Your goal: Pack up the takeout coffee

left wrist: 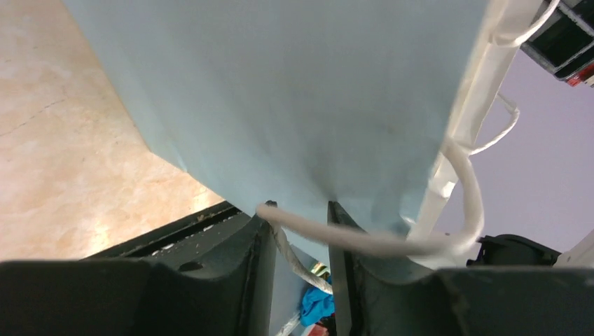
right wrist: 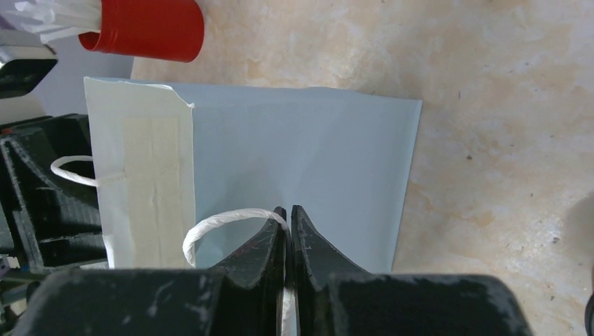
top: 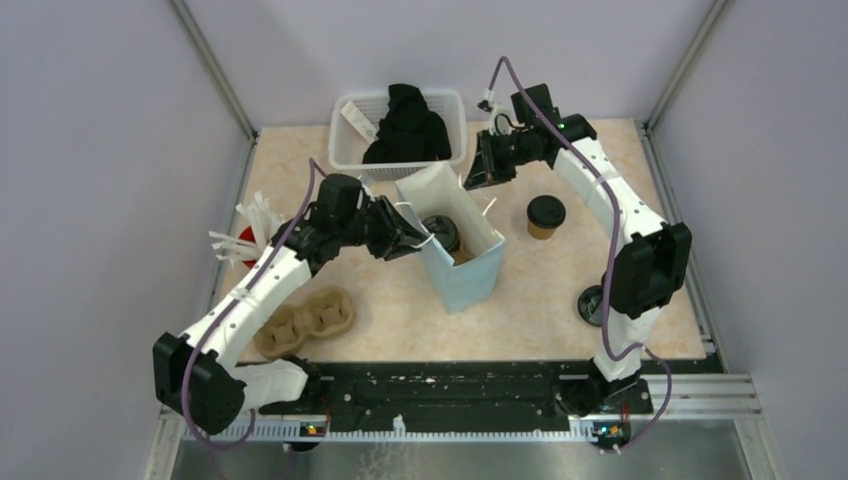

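A pale blue paper bag (top: pixel 470 275) stands open mid-table. Inside it lies one takeout coffee (top: pixel 441 232), black lid up, its brown body tilted toward the near side. A second takeout coffee (top: pixel 546 216) stands upright on the table to the right of the bag. My left gripper (top: pixel 412 240) is at the bag's left rim; in the left wrist view the left gripper (left wrist: pixel 301 206) is open, with the bag (left wrist: pixel 280 84) wall and a white cord handle (left wrist: pixel 364 241) between its fingers. My right gripper (top: pixel 478 178) (right wrist: pixel 288 208) is shut on the far handle (right wrist: pixel 210 225).
A white basket (top: pixel 345 150) holding black cloth sits at the back. A red cup (top: pixel 243 243) (right wrist: pixel 143 28) of white straws stands at the left. A brown moulded cup carrier (top: pixel 305 322) lies front left. A dark round object (top: pixel 592 303) rests by the right arm.
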Controlling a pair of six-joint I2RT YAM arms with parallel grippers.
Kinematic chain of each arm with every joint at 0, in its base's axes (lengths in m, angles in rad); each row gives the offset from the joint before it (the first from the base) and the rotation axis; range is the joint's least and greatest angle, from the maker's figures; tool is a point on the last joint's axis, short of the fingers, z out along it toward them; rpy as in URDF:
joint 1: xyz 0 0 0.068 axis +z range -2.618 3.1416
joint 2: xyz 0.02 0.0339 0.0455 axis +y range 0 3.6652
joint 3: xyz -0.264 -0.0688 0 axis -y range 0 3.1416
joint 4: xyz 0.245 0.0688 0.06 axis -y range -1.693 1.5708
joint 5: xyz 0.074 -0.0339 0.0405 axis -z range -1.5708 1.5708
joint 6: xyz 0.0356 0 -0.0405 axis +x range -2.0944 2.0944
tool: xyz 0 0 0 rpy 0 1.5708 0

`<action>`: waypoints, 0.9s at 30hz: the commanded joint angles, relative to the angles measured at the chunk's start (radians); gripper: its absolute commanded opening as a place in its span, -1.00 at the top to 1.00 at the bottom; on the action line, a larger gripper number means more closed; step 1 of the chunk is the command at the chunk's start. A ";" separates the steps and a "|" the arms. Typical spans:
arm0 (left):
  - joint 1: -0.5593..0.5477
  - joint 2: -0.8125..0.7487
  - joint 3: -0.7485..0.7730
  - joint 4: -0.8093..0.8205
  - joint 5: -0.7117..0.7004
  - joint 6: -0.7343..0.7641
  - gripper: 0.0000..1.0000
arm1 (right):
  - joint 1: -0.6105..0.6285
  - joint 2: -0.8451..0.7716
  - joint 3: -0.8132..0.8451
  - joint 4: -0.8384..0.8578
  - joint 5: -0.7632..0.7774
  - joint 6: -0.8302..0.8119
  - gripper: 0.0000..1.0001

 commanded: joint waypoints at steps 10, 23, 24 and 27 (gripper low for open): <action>0.042 -0.111 0.294 -0.314 -0.264 0.497 -0.61 | 0.004 -0.002 0.246 -0.267 0.117 -0.067 0.44; 0.053 0.174 0.685 -0.234 -0.255 0.779 -0.96 | 0.004 -0.054 0.420 -0.520 0.221 -0.079 0.02; 0.058 0.210 0.724 -0.242 -0.259 0.788 -0.96 | 0.003 -0.061 0.427 -0.531 0.224 -0.079 -0.01; 0.071 0.297 0.814 -0.238 -0.209 0.843 -0.95 | 0.004 -0.096 0.432 -0.539 0.216 -0.068 -0.11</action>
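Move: Both handles of the takeout bag are at my fingertips: the left one lies across my half-open left fingers, the right one is between my nearly shut right ones. From my left hand, the bag's middle is some 8 cm right, 2 cm ahead and 13 cm down; the white basket is about 30 cm ahead, 7 cm left. From my right hand, the bag's middle is about 9 cm back, straight below by some 14 cm, and the loose coffee is roughly 18 cm right, 2 cm back. I spread my left fingers wide and draw them some 6 cm left off the bag's handle, then climb about 13 cm and swing 9 cm forward, rolling that wrist some 45 degrees. Meanwhile my right fingers open to about half and let go of their handle, that hand rising 6 cm while easing right and a little back. ##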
